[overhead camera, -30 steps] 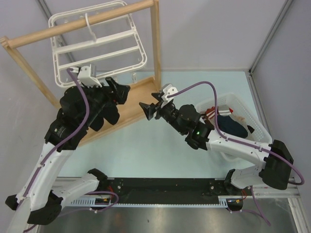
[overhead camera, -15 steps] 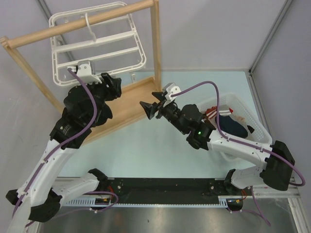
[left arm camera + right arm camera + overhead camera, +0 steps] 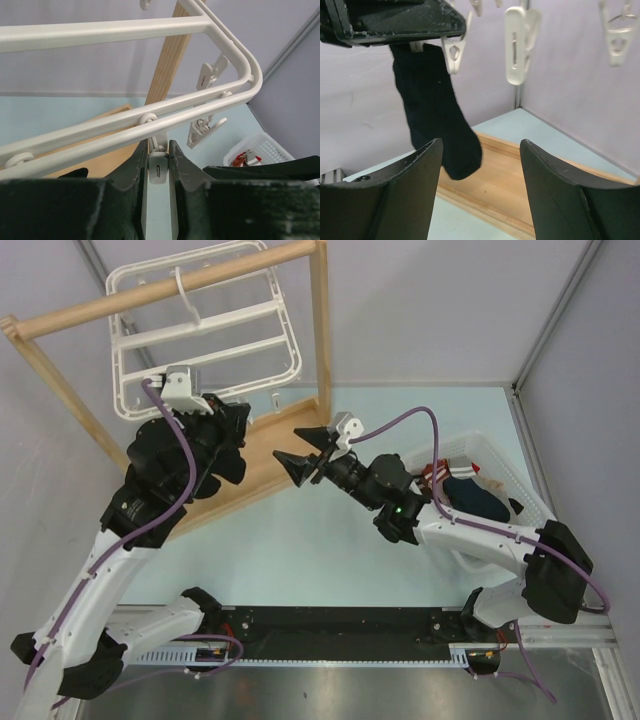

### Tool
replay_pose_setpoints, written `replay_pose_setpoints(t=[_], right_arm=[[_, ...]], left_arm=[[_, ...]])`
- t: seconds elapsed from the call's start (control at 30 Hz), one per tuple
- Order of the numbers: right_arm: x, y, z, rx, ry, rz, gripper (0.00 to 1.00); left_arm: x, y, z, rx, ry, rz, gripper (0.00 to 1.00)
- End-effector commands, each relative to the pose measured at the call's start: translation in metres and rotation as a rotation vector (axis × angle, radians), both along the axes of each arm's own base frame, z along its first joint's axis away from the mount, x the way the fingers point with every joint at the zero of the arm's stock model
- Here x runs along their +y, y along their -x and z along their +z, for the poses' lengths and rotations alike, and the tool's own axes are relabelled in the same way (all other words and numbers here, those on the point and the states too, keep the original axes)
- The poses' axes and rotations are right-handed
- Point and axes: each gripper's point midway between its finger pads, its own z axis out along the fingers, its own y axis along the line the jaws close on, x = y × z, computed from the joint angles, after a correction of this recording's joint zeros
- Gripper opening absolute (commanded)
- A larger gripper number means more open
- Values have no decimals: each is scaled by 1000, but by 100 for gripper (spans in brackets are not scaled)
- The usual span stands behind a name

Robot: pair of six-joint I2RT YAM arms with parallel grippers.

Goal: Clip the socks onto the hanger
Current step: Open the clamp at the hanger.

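Observation:
The white hanger [image 3: 205, 357] hangs by its hook from the wooden rail. My left gripper [image 3: 235, 418] is under its near edge, shut on one dangling clip [image 3: 158, 169] that sits squeezed between the two fingers of the left gripper [image 3: 158, 146]. A black sock [image 3: 436, 115] hangs straight down below the left gripper's finger [image 3: 395, 20], next to a white clip [image 3: 454, 54]; its top edge is hidden behind that finger. My right gripper [image 3: 481, 145] stands open, level with the sock's toe and not touching it. It points left at the hanger, right gripper [image 3: 286, 444].
A white basket [image 3: 500, 455] at the right holds a dark navy sock [image 3: 475, 498] and a reddish-and-white garment [image 3: 435, 475]. The wooden stand's upright [image 3: 321, 330] and base board [image 3: 270, 455] lie just behind both grippers. Other free clips [image 3: 519, 45] dangle nearby.
The left gripper has gone from wide open to shut on the clip. The hanger has swung slightly right. The right gripper has edged left and up toward the hanger.

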Motion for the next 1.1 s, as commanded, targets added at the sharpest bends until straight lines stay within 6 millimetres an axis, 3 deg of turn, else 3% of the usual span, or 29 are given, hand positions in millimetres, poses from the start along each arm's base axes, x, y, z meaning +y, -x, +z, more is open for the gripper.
replay_pose_setpoints(t=[0.0,0.27,0.6,0.93,1.07], right_arm=[[11,10,28,-87,-84,76,68],[27,6,47,-127,-126,98,68],[35,-6,64,-162,-170,51,65],[41,-6,74,-191,-176,62,45],[40,-6,80,-205,-178,59,43]], left_arm=[[-17,11,6,-12,32,-108,13],[-31,13,-2,-2,91,-172,11],[-32,17,-4,-4,129,-181,9],[-32,18,-6,2,131,-184,8],[-33,16,-9,11,128,-182,8]])
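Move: The clamp I go for already sits between my left fingertips, pinched under the hanger's front rail. From my empty right hand this clamp lies about 8 cm left, 3 cm ahead and 5 cm up. The neighbouring clamp hangs some 5 cm right of it and 2 cm farther out, at much the same height. The hung black sock is roughly 6 cm left of it, 2 cm nearer and 6 cm lower. I bring my right hand left and up, about 4.5 cm and 4 cm, dipping slightly before it climbs, towards the pinched clamp's lower end, and part-close its fingers around the clamp's free tip without visibly touching it. My left hand keeps its pinch, easing some 2 cm to the right and rolling its left side down slightly. ##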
